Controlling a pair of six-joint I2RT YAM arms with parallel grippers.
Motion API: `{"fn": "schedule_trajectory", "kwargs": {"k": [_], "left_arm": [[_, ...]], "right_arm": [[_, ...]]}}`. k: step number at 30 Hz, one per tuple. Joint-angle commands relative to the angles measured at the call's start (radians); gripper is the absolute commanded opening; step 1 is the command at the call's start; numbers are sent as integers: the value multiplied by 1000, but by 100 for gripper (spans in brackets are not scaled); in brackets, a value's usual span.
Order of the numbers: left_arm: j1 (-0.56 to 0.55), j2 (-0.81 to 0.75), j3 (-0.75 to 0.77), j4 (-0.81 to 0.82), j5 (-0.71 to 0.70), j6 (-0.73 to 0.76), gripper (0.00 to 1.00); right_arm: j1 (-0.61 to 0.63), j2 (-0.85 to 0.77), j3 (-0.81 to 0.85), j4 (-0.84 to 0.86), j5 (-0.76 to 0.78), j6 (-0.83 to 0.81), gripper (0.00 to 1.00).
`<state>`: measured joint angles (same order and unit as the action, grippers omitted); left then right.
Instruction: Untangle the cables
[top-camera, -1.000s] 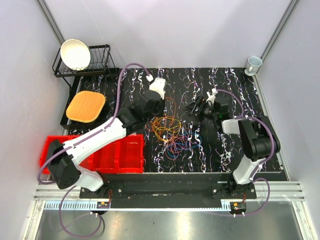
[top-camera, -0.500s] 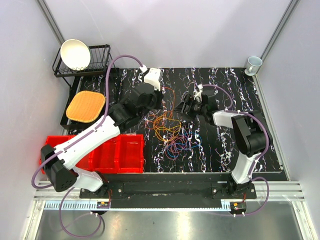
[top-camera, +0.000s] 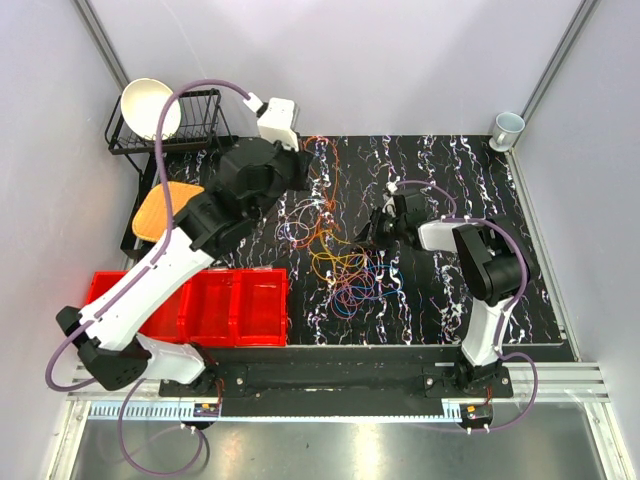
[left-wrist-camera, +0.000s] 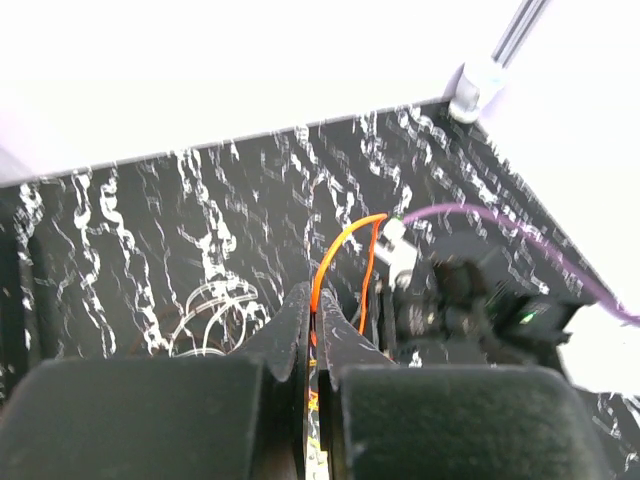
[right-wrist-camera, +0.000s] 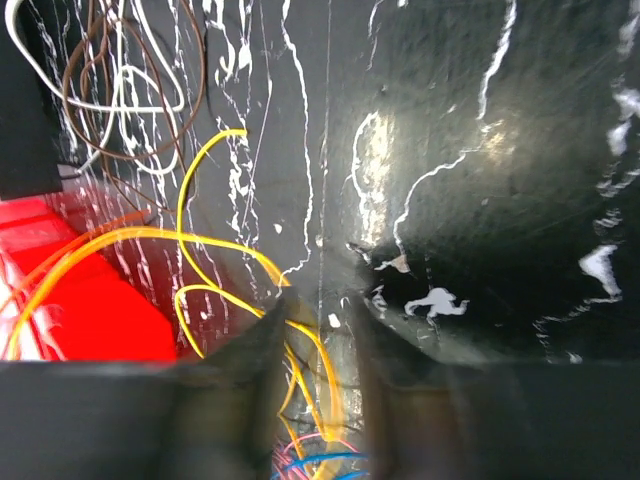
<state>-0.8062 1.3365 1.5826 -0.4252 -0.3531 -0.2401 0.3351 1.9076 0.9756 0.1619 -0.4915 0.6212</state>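
The cables (top-camera: 340, 265) lie in a loose tangle of orange, yellow, blue and purple loops on the black mat (top-camera: 470, 190). Whitish loops (top-camera: 295, 225) spread toward the left. My left gripper (top-camera: 316, 158) is raised at the back left, shut on an orange cable (left-wrist-camera: 345, 240) that arches up out of its fingertips (left-wrist-camera: 314, 300). My right gripper (top-camera: 372, 235) sits low at the tangle's right edge. In the right wrist view its jaws (right-wrist-camera: 318, 305) stand apart around a yellow cable (right-wrist-camera: 200, 238), with blue and pink strands just behind.
Red bins (top-camera: 235, 305) sit at the front left of the mat. A wire dish rack (top-camera: 200, 130) with a white bowl (top-camera: 150, 108) stands at the back left, beside an orange waffle pad (top-camera: 160, 205). A cup (top-camera: 507, 128) is in the back right corner.
The left arm has risen and swung back-left with the orange cable, stretching the tangle out. The right gripper has moved left to the tangle and its jaws have narrowed.
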Motion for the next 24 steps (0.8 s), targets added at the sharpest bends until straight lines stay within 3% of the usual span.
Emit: {"fn": "schedule_trajectory", "kwargs": {"k": [1,2,3,9,14,24], "left_arm": [[7,-45,60,2,-38,41,1],[7,-49,60,0,-40,41,1],[7,-51,57,2,-40,41,1],[9,-82,60,-7,-67,56,1],[10,-137,80,-40,-118,88,2],[13,-316,50,-84,-260,150,6]], "right_arm": [[22,18,38,5,-38,-14,14],[24,19,40,7,-39,-12,3],[24,22,40,11,-42,-8,0],[24,10,40,2,-33,-9,0],[2,-82,15,-39,97,-26,0],[-241,-416,-253,-22,398,103,0]]}}
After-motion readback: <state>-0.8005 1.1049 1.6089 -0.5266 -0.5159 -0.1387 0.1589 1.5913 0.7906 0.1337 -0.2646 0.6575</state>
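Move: The right hand, fingers part open near the table, has the yellow cable strand between its tips, barely 1 cm back and 1 cm down. The pink and blue cables lie about 10 cm back and 2 cm left of that hand, the white and brown cables some 5 cm ahead and 15 cm left. From the high left hand, already holding the orange cable, the yellow strand is roughly 4 cm forward, 12 cm right and 38 cm down. Nearly in place, the right hand first shuts its fingers on the yellow strand, then sweeps right about 11 cm away from the pink and blue cables, rising 4 to 5 cm and turning some 20 degrees clockwise. Slowly, then faster, the left hand keeps the orange cable pinched and draws it left and up, with some pull back, tilting up slightly. ##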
